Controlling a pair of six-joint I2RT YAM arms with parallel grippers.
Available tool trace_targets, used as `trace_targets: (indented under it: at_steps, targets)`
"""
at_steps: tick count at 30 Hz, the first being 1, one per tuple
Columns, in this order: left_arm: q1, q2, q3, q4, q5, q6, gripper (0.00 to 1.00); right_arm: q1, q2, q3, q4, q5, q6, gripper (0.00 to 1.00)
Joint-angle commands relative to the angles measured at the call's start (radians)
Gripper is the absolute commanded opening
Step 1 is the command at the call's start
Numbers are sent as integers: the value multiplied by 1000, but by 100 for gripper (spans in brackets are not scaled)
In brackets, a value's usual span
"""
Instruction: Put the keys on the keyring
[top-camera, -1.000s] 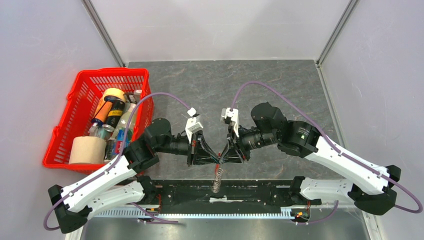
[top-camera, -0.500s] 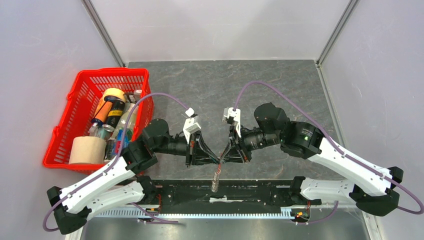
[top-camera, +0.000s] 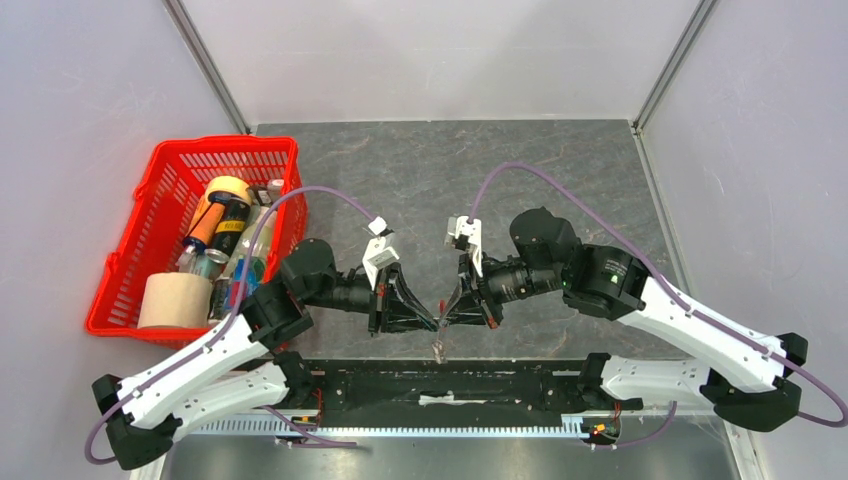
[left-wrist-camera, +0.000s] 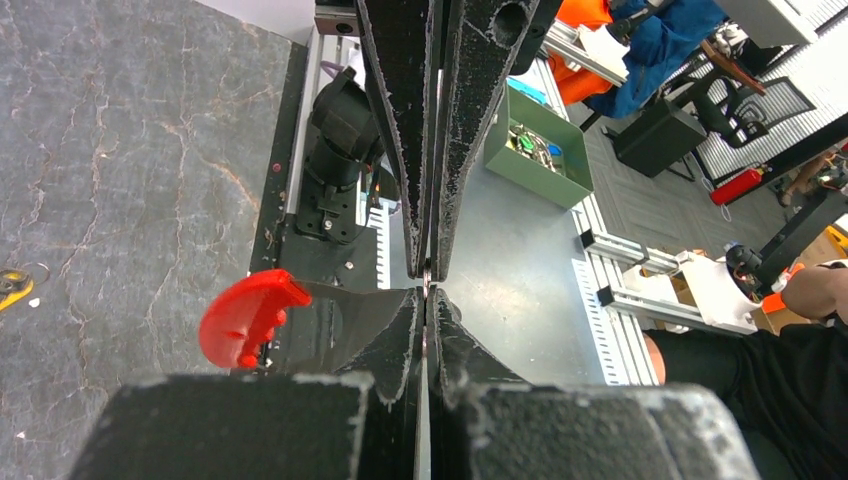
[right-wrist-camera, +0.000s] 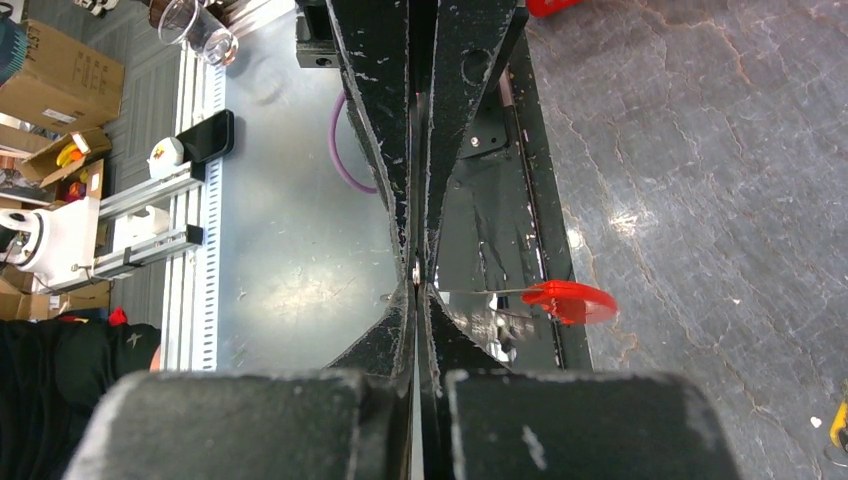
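My two grippers meet tip to tip high over the table's near edge. The left gripper (top-camera: 432, 320) (left-wrist-camera: 427, 292) is shut, and so is the right gripper (top-camera: 447, 318) (right-wrist-camera: 417, 285). A thin metal edge is pinched where the four tips touch. The red keyring (top-camera: 440, 345) (left-wrist-camera: 250, 315) (right-wrist-camera: 570, 298) sticks out sideways from that point, a thin wire joining it to the tips. Silvery keys (right-wrist-camera: 500, 335) glint under it. A small yellow-and-black object (left-wrist-camera: 12, 284) lies on the table. Which part of the ring each gripper pinches is hidden.
A red basket (top-camera: 225, 143) full of bottles and a paper roll stands at the left. The black base rail (top-camera: 430, 385) runs below the grippers. Grey walls enclose the table on three sides. A green bin (left-wrist-camera: 540, 150) sits beyond the rail.
The right gripper has closed onto the pinch point. The hanging bunch of keys, which dangled long below the tips, now shows shorter and higher. The left arm shifted slightly left.
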Motion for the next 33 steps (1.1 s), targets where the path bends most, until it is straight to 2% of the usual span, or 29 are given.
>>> trace_targets:
  at_steps: [1,5,10,20,33]
  targets:
    - [-2,-14,15,88,-2,-44,4,24,-36,-12,107,2,20,0]
    - [-1,-27,5,105,-13,-61,17,34,-71,-41,155,44,40,0]
    - [-2,-54,-4,153,-47,-71,27,38,-120,-75,223,79,76,0]
    - [-1,-62,-39,264,-82,-132,29,40,-174,-101,315,123,127,0]
    - [-2,-62,-60,337,-115,-165,28,41,-199,-128,327,139,145,0]
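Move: Both closed grippers meet tip to tip near the table's front edge. The middle of the red-handled metal piece lies about 4 cm below each hand, straight under it; its red handle is some 4 cm ahead and 4 cm below. For both, the small yellow piece with a ring lies on the table about 15 cm ahead, 8 cm to the right and 25 cm below. Keep the right fingers pinched on the metal piece and lift it about 5 cm, rolling the hand roughly 15 degrees from its downward slant towards level. Meanwhile open the left fingers part way to let the piece go, and raise the left gripper about 4 cm alongside, tilting its tips some 10 degrees farther down and keeping them close beside the right ones. ##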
